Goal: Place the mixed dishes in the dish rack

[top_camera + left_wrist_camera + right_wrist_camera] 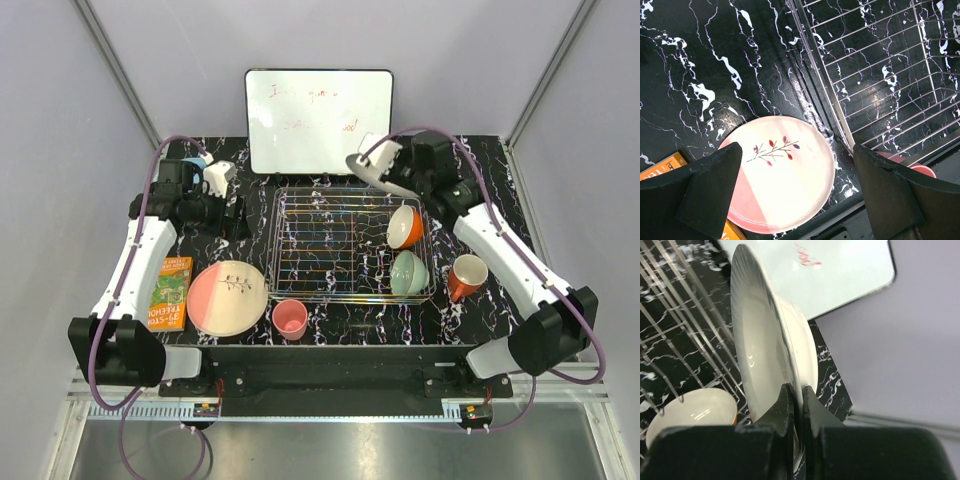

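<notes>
My right gripper (392,172) is shut on the rim of the white plate (365,170), held on edge above the back right of the dish rack (350,296); the plate fills the right wrist view (765,335). The orange bowl (405,226) and mint-green bowl (408,272) stand in the rack's right side. My left gripper (240,218) is open and empty, left of the rack, above the table behind the large pink plate (228,297), which shows between its fingers (785,175). The small pink cup (290,319) sits in front of the rack. The orange mug (466,277) stands right of it.
An orange book (171,292) lies left of the pink plate. Light-blue headphones (208,172) sit at the back left. A white board (318,120) with a black frame stands behind the rack.
</notes>
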You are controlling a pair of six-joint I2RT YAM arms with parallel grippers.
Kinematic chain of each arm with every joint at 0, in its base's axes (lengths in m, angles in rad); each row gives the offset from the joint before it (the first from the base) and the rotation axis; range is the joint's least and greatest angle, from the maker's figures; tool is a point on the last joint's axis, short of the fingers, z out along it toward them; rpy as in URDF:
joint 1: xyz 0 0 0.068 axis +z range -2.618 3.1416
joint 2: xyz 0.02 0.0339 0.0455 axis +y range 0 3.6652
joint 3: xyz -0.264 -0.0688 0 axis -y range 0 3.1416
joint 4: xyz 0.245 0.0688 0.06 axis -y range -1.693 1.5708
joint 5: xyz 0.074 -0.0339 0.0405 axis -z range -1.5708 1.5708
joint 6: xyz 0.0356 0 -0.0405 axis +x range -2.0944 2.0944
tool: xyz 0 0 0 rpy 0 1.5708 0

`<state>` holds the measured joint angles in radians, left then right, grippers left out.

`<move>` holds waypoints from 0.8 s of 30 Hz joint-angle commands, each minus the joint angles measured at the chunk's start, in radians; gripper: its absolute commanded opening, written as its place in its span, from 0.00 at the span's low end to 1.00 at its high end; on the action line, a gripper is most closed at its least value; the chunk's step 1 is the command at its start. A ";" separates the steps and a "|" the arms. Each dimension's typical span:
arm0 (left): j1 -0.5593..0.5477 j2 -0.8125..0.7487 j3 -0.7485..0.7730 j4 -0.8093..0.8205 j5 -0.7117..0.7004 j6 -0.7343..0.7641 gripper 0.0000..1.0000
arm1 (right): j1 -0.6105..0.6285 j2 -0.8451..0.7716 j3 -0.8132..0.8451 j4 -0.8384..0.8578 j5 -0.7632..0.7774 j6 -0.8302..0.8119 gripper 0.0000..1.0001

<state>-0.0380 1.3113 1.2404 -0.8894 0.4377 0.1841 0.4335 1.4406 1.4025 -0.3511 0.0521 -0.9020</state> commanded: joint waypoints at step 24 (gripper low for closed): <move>0.006 0.019 0.007 0.037 0.007 0.000 0.95 | 0.099 -0.025 -0.008 0.052 -0.104 -0.342 0.00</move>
<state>-0.0380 1.3262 1.2404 -0.8886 0.4377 0.1833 0.5201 1.4235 1.3476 -0.4301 -0.0475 -1.1961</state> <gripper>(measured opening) 0.951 0.042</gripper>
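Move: The right hand holds the white plate by its rim, out beyond the back right part of the dish rack. The rack's middle lies some 12 cm to its left, 10 cm back and 26 cm below. The orange bowl in the rack is about 7 cm back and 2 cm left of the hand, some 23 cm down; the green bowl is roughly 18 cm back, straight behind, equally low. From the left hand, the rack's middle is about 25 cm to the right, level ahead, 15 cm below. Left, back and a little down, the right hand brings the pinched plate in over the back of the rack, some 5 cm in all. Most of it comes quickly at first, then the hand only creeps left and finally sinks slightly. Meanwhile the wrist turns about 15 degrees counter-clockwise and its left side dips nearly as much; the fingers stay shut on the rim. ##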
